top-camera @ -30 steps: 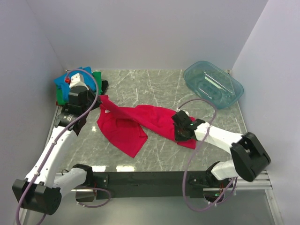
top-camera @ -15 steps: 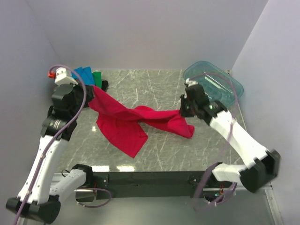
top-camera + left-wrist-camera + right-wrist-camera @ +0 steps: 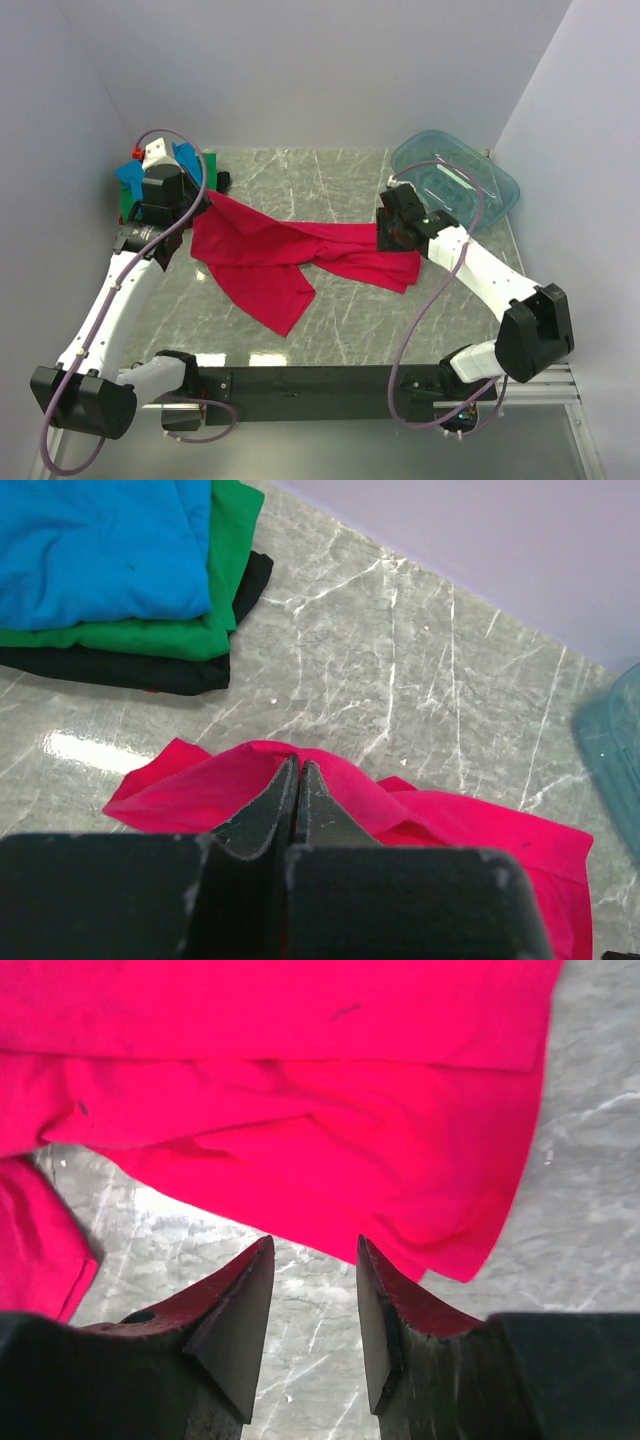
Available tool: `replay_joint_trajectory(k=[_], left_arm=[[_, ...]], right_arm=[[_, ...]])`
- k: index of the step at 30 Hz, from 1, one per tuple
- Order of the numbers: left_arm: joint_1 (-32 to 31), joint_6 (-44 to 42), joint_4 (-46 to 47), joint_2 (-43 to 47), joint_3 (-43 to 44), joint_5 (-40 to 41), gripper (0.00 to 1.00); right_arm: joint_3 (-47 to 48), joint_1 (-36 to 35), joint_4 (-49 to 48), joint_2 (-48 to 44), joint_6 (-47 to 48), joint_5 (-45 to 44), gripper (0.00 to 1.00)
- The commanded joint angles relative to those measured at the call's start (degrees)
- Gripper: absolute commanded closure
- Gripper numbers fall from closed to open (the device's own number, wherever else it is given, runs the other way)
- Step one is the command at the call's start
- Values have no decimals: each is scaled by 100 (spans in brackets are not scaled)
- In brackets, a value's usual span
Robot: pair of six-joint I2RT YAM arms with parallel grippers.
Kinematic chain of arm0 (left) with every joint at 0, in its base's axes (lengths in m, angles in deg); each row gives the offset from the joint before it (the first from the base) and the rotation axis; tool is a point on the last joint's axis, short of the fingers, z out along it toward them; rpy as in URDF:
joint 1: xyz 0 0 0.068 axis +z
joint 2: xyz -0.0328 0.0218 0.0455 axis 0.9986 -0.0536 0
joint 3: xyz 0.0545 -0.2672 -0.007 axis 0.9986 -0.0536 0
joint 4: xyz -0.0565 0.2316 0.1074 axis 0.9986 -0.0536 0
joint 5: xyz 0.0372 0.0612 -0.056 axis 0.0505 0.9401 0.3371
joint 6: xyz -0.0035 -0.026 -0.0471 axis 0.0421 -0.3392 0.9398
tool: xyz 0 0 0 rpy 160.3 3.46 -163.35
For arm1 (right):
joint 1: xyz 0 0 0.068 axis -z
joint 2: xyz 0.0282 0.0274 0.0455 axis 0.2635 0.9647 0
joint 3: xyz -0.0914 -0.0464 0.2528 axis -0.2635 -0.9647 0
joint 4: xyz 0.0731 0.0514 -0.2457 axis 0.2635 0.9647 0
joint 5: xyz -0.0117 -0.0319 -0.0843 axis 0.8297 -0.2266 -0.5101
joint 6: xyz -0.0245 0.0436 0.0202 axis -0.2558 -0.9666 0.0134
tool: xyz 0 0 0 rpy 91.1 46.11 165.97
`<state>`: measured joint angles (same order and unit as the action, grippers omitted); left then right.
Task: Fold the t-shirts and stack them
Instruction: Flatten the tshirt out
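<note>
A red-pink t-shirt (image 3: 290, 255) lies stretched across the marble table (image 3: 330, 190), also seen as red-pink cloth (image 3: 300, 1090) in the right wrist view. My left gripper (image 3: 298, 764) is shut on the red-pink t-shirt (image 3: 460, 825) at its left end, near the stack. A folded blue t-shirt (image 3: 95, 550) lies on a green t-shirt (image 3: 215, 600) and a black t-shirt (image 3: 130, 670) at the far left. My right gripper (image 3: 315, 1245) is open just off the shirt's right edge, with nothing between its fingers.
A clear teal plastic tub (image 3: 455, 180) stands at the back right, close behind my right gripper (image 3: 395, 225). White walls close the table on three sides. The arm bases and a black rail (image 3: 310, 385) line the near edge.
My right gripper opened and let go of the shirt's right end, which now lies on the table. My left gripper stayed shut and rose slightly with the left end.
</note>
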<state>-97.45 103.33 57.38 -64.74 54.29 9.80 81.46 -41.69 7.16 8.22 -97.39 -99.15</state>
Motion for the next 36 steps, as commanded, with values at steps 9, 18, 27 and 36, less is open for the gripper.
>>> replay_joint_trajectory(k=[9, 18, 27, 36], left_arm=[[24, -151, 239, 249, 4, -174, 99], [24, -168, 212, 179, 31, -271, 99], [24, -195, 204, 126, 39, -306, 99], [24, -195, 221, 108, 13, -306, 99]], right_arm=[[-277, 399, -838, 902, -208, -454, 54], [311, 1190, -997, 1799, -85, -507, 54], [707, 1569, -1102, 2415, -32, -481, 53], [751, 1789, -1172, 2723, -32, -314, 54]])
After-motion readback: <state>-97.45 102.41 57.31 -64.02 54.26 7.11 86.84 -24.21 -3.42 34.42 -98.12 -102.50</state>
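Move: The t-shirt's far right corner lies about 12 cm ahead of the empty right hand, some 10 cm to its right and 12 cm below. The shirt's near right corner is roughly 4 cm back and 8 cm to the right of that hand, on the table too; the clear bin sits about 11 cm farther out and 9 cm farther right than the far corner. From the left hand, the far right corner is some 48 cm to the right, 7 cm ahead and 27 cm below. The half-open right hand first drops almost straight down, then swings forward and to the right while still sinking, about 11 cm down, 10 cm right and 8 cm forward in all, turning some 20 degrees clockwise and easing off just short of the t-shirt's far right corner with one fingertip over the cloth and the other just outside its right edge, not yet closing. Meanwhile the left hand stays high in place, its shut fingers still pinching the lifted left part of the shirt. ##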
